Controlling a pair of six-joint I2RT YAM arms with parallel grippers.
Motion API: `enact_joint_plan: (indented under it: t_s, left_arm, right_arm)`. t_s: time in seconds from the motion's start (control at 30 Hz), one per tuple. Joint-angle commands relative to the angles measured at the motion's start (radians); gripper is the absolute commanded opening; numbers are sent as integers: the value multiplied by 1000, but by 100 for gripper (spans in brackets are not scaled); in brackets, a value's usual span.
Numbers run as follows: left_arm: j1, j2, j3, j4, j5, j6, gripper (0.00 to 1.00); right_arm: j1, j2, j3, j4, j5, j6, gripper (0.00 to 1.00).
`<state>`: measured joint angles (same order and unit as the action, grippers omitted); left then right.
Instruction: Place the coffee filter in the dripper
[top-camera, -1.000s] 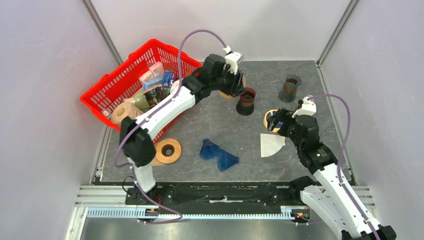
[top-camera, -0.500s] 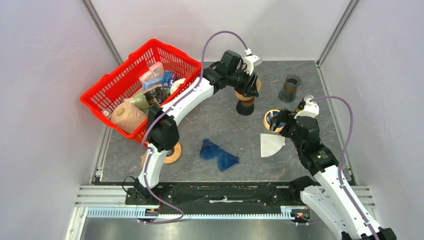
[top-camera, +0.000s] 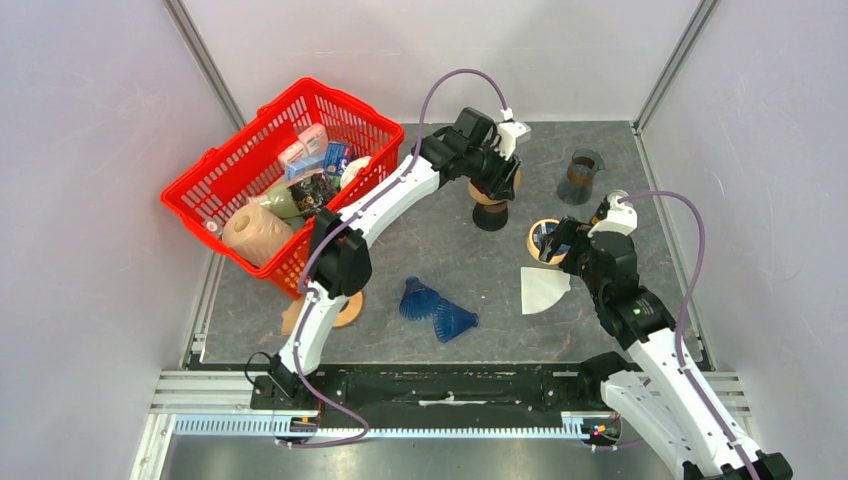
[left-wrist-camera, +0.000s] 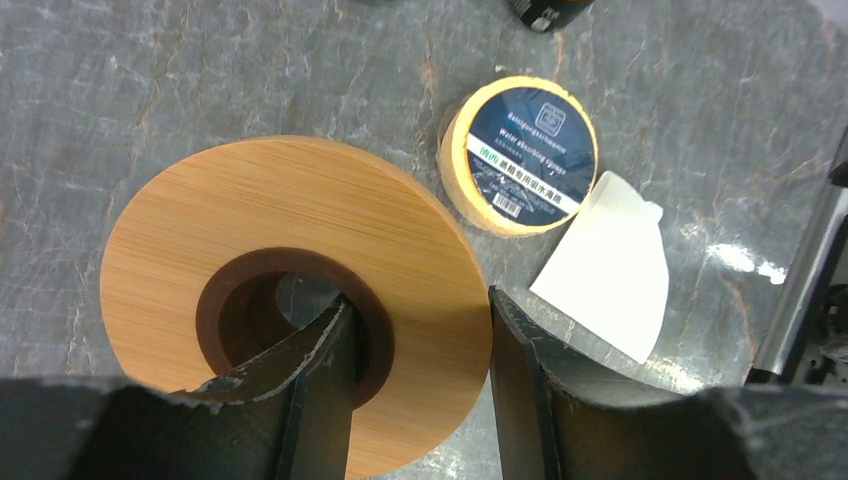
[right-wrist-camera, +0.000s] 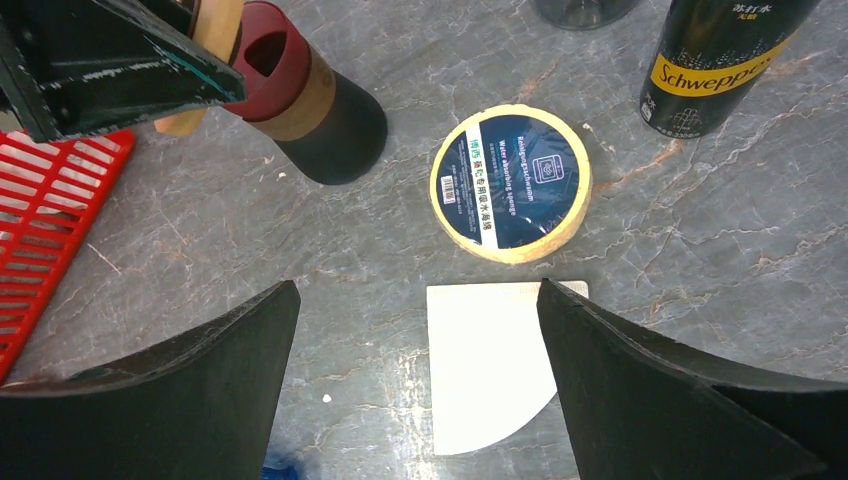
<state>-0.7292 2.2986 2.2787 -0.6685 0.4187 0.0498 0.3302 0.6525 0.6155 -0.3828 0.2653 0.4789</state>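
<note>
The white coffee filter (top-camera: 543, 290) lies flat on the grey tabletop, also seen as the coffee filter (left-wrist-camera: 610, 265) in the left wrist view. My right gripper (right-wrist-camera: 417, 285) hovers open over it, and the filter (right-wrist-camera: 490, 365) lies between its spread fingers but nearer the right one. Two blue ribbed cone drippers (top-camera: 437, 310) lie on their sides near the table's middle. My left gripper (left-wrist-camera: 418, 298) is shut on a wooden disc (left-wrist-camera: 290, 230), one finger through its centre hole and one outside the rim. It holds the disc (top-camera: 497, 185) over a dark red cup (top-camera: 491, 212).
A yellow sponge sits just beyond the filter. Behind it stand a Schweppes can (right-wrist-camera: 720, 60) and a grey glass (top-camera: 580, 177). A red basket (top-camera: 235, 137) full of goods fills the back left. A second wooden ring (top-camera: 335, 300) lies by the left arm.
The left arm has lowered the wooden disc and moved it a little right, above the dark red cup. The right gripper has barely moved.
</note>
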Motion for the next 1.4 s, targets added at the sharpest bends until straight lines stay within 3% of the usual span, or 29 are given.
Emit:
enact_joint_plan:
  t_s: [0.0,0.17,0.83,1.03,1.17,1.37]
  left_arm:
    - [-24,12,51,-11,-60,82,2]
    - [-30,19,56,-10,-80,84,3]
    - [-44,26,100,-11,-113,71,65]
    - [-48,10,108,-11,-106,67,73]
    - [-49,-24,116,-11,-113,41,87]
    - [-48,-142,85,-6,-191,-54,89]
  right_arm:
    - [1,6,-2,10,22,1,97]
    - [1,6,-2,10,25,1,97]
    - [1,-3,6,-6,33,-1,97]
    - [1,-6,7,-9,34,0,97]
    - [1,-10,9,-11,32,-1,97]
    - [1,-21,17,-23,29,2,97]
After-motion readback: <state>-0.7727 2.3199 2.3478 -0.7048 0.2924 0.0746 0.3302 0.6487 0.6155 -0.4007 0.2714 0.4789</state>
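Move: The wooden ring, still pinched by its near side and tilted, hangs in my left hand; the red-topped carafe it goes onto has its middle some 3 cm ahead of that hand, 1 cm left and 9 cm below. The round sponge lies about 3 cm back and 11 cm right, the coffee filter 12 cm back and 10 cm right, both some 16 cm down. From my idle right hand the carafe is roughly 15 cm ahead, 11 cm left and 10 cm below. My left hand lowers the held wooden ring about 1.5 cm onto the mouth of the carafe while rolling and tipping around 5 degrees so the ring comes level. I hold there briefly, then spread the half-open fingers nearly wide, letting go of the ring, and ease up some 2 cm with a slight drift to the right. ##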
